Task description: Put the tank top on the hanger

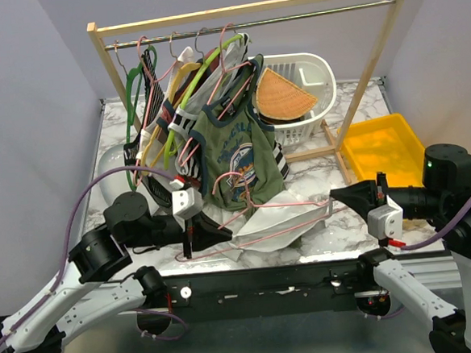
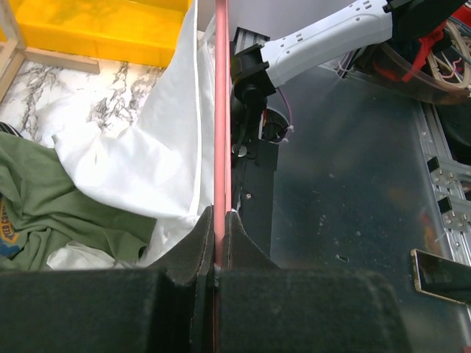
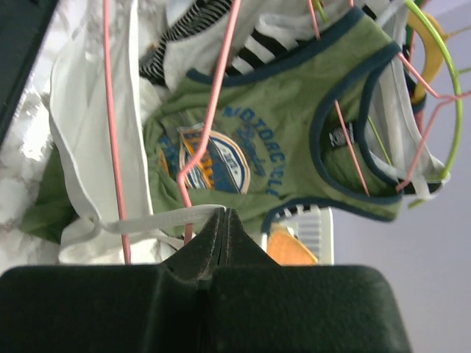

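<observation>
The white tank top [image 1: 265, 225] is held up above the marble table near the front edge, with the thin pink hanger [image 1: 290, 206] held up across it. My left gripper [image 1: 226, 238] is shut on the hanger's wire [image 2: 219, 132] at the garment's left side; the white cloth [image 2: 140, 162] hangs just left of that wire. My right gripper [image 1: 335, 195] is at the garment's right end, shut on a narrow white strap [image 3: 158, 219] of the tank top. In the right wrist view the pink hanger [image 3: 110, 125] crosses the white fabric [image 3: 77, 125] beyond my gripper [image 3: 227, 215].
A wooden clothes rack [image 1: 248, 12] at the back carries several hangers and garments, among them an olive-green printed top [image 1: 238, 156] drooping onto the table. A white laundry basket [image 1: 305, 75] stands behind it and a yellow bin [image 1: 383, 146] sits at the right.
</observation>
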You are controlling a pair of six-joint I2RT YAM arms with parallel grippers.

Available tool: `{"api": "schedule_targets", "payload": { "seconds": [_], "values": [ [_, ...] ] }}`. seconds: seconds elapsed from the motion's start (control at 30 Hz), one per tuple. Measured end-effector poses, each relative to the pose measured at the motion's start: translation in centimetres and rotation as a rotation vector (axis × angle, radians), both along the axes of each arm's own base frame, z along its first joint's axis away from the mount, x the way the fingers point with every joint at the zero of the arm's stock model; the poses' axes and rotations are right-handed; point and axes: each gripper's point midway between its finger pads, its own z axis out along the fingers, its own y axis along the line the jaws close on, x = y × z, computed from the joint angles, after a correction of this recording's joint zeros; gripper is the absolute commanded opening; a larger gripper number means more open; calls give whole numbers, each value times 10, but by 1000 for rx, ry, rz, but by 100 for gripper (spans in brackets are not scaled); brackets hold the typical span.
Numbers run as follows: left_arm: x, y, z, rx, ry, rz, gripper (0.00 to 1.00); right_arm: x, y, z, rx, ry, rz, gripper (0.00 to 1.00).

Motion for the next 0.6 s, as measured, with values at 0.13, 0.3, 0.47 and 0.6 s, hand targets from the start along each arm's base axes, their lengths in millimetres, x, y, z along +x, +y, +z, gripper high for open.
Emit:
{"api": "schedule_targets", "payload": {
  "seconds": [0.13, 0.3, 0.47, 0.6],
  "values": [
    [9, -16, -4, 18, 15, -13, 0, -4, 11, -8, 37, 71, 82, 39],
    [19, -32, -11, 52, 33, -22, 0, 3, 16, -12, 89, 174, 57, 68],
    [24, -37, -7, 65, 12, -26, 0, 13, 3, 7, 158, 197, -121, 84],
    [26, -37, -1, 68, -27, -33, 0, 11, -4, 13, 203, 238, -205, 84]
  ]
}}
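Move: The left gripper already pinches the pink hanger. The white tank top's far strap, which the hanger must go through, lies about 23 cm to its right and 5 cm ahead. The white body hangs about 12 cm right, 2 cm ahead and 8 cm below; the green tank top is some 18 cm ahead and 3 cm right. The right gripper pinches that strap, with the hanger's right end roughly 3 cm back, 3 cm right and 2 cm below it. Keep the left fingers shut on the hanger and push its right end on past the strap, about 4 cm right and 2.5 cm forward. Ease the right gripper a little left and down towards the hanger, spread its fingers wide to let go of the strap, then draw it back to the right and up about 2.5 cm, tipping the fingers upward and forward. ##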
